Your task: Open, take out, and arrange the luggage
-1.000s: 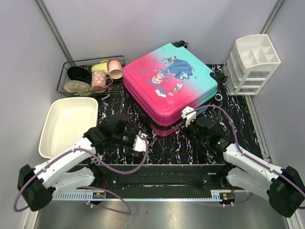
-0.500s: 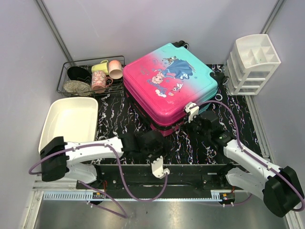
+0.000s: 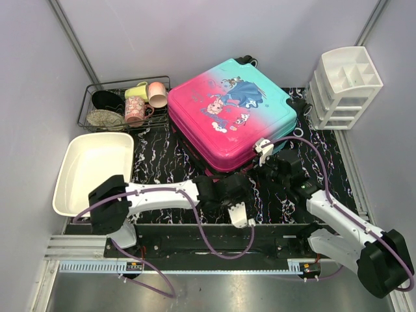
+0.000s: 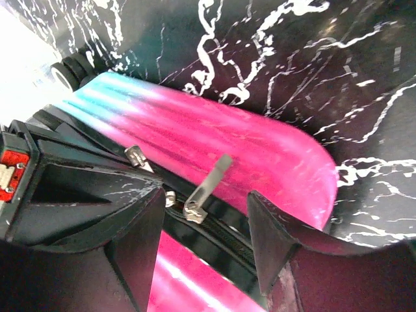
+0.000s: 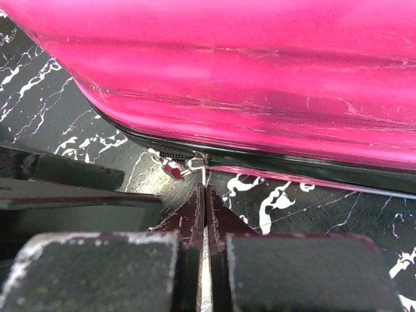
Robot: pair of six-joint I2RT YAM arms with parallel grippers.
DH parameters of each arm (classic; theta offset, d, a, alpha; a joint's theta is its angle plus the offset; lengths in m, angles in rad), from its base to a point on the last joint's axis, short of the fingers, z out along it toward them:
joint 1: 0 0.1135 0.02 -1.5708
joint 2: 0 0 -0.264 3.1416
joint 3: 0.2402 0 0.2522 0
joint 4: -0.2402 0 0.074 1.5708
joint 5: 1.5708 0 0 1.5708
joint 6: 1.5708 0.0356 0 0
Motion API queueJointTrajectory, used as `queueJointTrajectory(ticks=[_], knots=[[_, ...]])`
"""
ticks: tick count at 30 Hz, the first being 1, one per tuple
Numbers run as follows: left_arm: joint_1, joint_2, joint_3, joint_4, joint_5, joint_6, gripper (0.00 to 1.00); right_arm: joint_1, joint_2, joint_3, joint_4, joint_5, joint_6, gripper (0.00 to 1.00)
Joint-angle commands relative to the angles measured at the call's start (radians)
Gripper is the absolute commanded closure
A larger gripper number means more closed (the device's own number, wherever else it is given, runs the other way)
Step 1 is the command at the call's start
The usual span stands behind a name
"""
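Note:
The luggage [image 3: 231, 110], a teal-to-pink hard-shell suitcase, lies flat and zipped shut at the middle of the table. My left gripper [image 3: 235, 185] is at its near pink corner. In the left wrist view it [image 4: 205, 224] stands open, its fingers [image 4: 140, 240] either side of a silver zipper pull [image 4: 209, 187] on the black zipper band, not touching it. My right gripper [image 3: 263, 170] is at the suitcase's near right edge. In the right wrist view it [image 5: 205, 192] is shut on a thin silver zipper pull [image 5: 204, 174], next to a second slider with a small red tag [image 5: 173, 170].
A wire rack [image 3: 88, 104] with cups and bowls stands at the back left. A white rectangular tub [image 3: 91, 172] sits at the left. A white drawer organizer [image 3: 344, 88] stands at the back right. The marbled black mat [image 3: 156, 156] covers the table.
My left arm has swung right, from in front of the tub to the suitcase's near corner, and its jaws have narrowed. The right gripper has kept its place at the zipper, staying shut.

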Motion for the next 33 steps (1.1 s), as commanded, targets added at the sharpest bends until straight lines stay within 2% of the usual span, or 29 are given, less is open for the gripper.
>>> queueJointTrajectory(ticks=[1,4,7,13,14,18,21,22,25,33], knots=[[-0.008,0.056,0.09,-0.031,-0.122,0.022,0.42,-0.026,-0.053,0.021,0.04,0.022,0.001,1.0],[-0.008,0.093,0.117,-0.036,-0.151,0.026,0.42,-0.026,-0.061,0.013,0.049,0.019,0.007,1.0],[-0.005,0.15,0.174,-0.117,-0.202,0.011,0.43,-0.029,-0.07,0.001,0.057,0.017,0.014,1.0],[0.003,0.211,0.225,-0.22,-0.28,-0.014,0.49,-0.032,-0.081,-0.022,0.066,0.02,0.019,1.0],[0.005,0.222,0.232,-0.232,-0.288,-0.023,0.51,-0.03,-0.079,-0.024,0.067,0.022,0.019,1.0],[0.011,0.219,0.234,-0.261,-0.313,-0.054,0.72,-0.035,-0.067,-0.032,0.07,0.062,0.005,1.0],[0.009,0.207,0.223,-0.29,-0.328,-0.07,0.82,-0.039,-0.053,-0.039,0.076,0.076,-0.007,1.0],[0.011,0.202,0.22,-0.312,-0.331,-0.074,0.9,-0.041,-0.05,-0.042,0.078,0.076,-0.007,1.0],[0.008,0.179,0.2,-0.344,-0.333,-0.098,1.0,-0.045,-0.039,-0.036,0.081,0.088,-0.019,1.0],[0.008,0.099,0.143,-0.436,-0.308,-0.182,1.0,-0.062,0.007,-0.016,0.081,0.146,-0.032,1.0]])
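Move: The luggage's free zipper pull lies about 3 cm ahead of the left hand, 1 cm to its left and 2 cm below, between and beyond its open fingers. The other zipper pull, already in the right fingers, is some 4 cm ahead of the left hand and 1 cm to its right. The luggage's middle is roughly 18 cm ahead of the left hand and 3 cm to its left. From the right hand, the free pull is about 2 cm left and 1 cm back. Left hand reaches about 4 cm forward and down, then pinches the free zipper pull; right keeps its own. ##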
